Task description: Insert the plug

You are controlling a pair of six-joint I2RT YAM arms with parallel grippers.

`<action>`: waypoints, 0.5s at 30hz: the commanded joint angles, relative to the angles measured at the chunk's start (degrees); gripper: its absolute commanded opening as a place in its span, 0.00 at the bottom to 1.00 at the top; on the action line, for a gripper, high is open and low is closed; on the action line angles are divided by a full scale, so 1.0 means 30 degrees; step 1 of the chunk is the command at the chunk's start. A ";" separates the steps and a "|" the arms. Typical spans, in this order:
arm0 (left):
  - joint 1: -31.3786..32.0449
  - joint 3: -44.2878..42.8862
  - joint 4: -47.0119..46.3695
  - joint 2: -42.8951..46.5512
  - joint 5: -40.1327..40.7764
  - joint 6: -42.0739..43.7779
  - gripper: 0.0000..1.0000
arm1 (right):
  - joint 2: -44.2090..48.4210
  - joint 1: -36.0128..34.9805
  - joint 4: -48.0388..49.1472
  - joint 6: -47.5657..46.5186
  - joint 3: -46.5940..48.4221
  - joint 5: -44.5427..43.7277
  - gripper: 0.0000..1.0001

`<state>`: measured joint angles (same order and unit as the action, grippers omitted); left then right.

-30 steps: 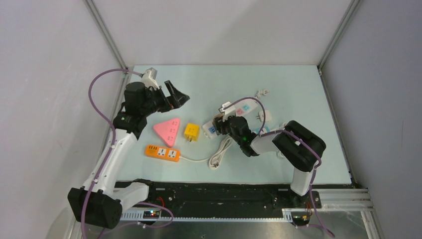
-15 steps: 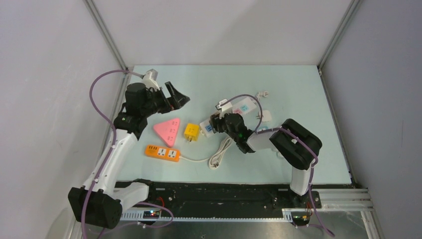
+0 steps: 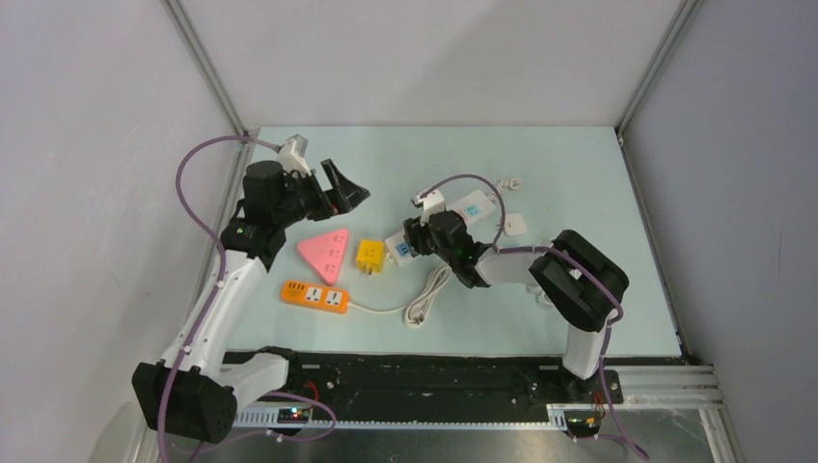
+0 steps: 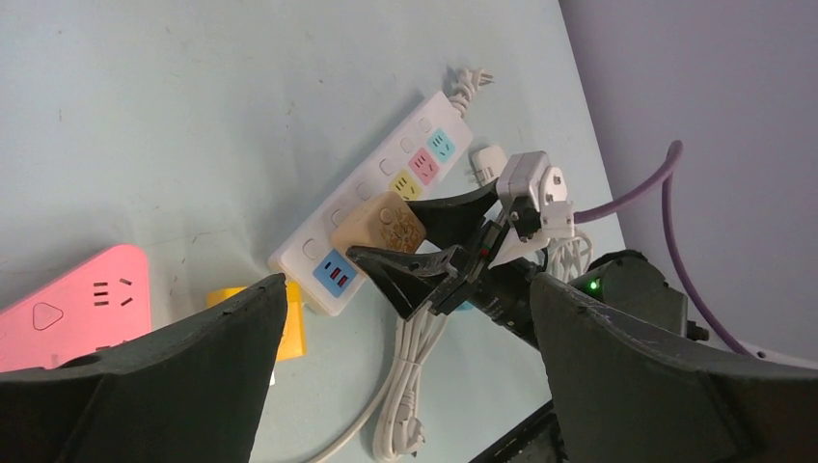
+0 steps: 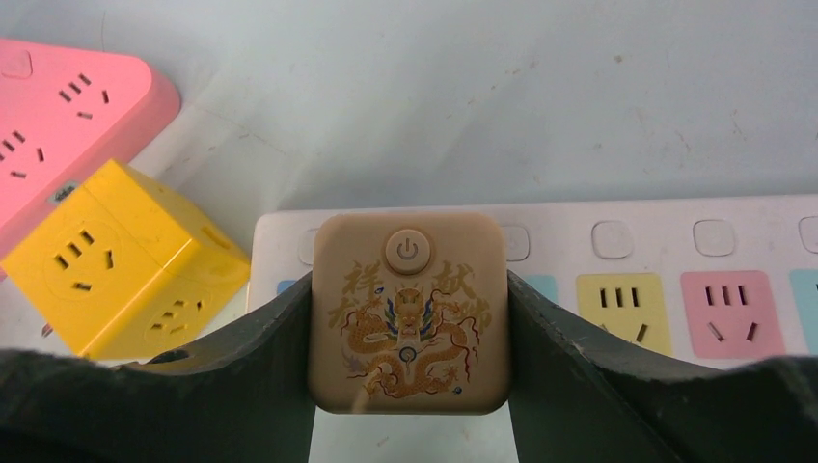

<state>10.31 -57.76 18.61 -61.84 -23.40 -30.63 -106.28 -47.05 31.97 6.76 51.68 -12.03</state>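
Observation:
My right gripper [image 5: 408, 289] is shut on the plug [image 5: 408, 313], a beige square block with a dragon print and a round power button. It hangs over the left part of the white power strip [image 5: 666, 217], beside the strip's yellow socket [image 5: 617, 304]. Whether the plug touches the strip I cannot tell. In the left wrist view the plug [image 4: 379, 224] sits between the right gripper's fingers [image 4: 424, 275], close to the blue end of the strip [image 4: 395, 169]. My left gripper [image 3: 342, 188] hovers open and empty above the table's far left.
A pink triangular socket block [image 3: 326, 253] and a yellow cube socket [image 3: 370, 256] lie just left of the strip. An orange strip [image 3: 315, 295] lies nearer, its white cable coiled [image 3: 424, 299] below the right gripper. A small white adapter [image 3: 514, 225] lies right of the strip.
My right gripper has carried the plug only slightly leftward, still over the same part of the white strip. The left arm has stayed where it was.

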 commanded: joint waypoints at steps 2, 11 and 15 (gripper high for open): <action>-0.0095 -0.0431 -0.0359 0.0262 -0.0598 0.0076 1.00 | 0.0322 0.0042 -0.9578 0.1575 0.0286 0.1990 0.31; -0.0095 -0.0461 -0.0371 0.0402 -0.1452 0.1137 1.00 | 0.3373 0.1207 -1.2215 0.0460 0.6979 0.3493 0.99; -0.0095 -0.0610 -0.0346 0.0694 -0.1076 0.1405 1.00 | 0.4645 0.1665 -1.1775 0.0434 0.7638 0.2941 0.99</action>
<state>10.31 -57.76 18.59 -61.80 -26.24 -28.80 -98.37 -43.51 -1.28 8.10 71.18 -2.70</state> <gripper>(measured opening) 0.996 0.993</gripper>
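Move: The beige plug is between my right fingers, its middle about 1 cm below my hand point, already standing on the white power strip near the strip's left end; the strip's middle is about 5 cm to the right, 4 cm ahead and 4 cm lower. The yellow adaptor lies about 11 cm left and 4 cm back, the pink triangle 20 cm left and 4 cm back. From my left hand the plug is about 15 cm right, 4 cm ahead, 20 cm below. I let go of the plug with my right hand: easing back about 2.5 cm and a little left over the strip, tipping the fingers some 10 degrees further down, I open them from plug width to wide. Then I lift quickly, about 8 to 9 cm, drifting forward some 3 cm, so the fingers come clear above the plug. ##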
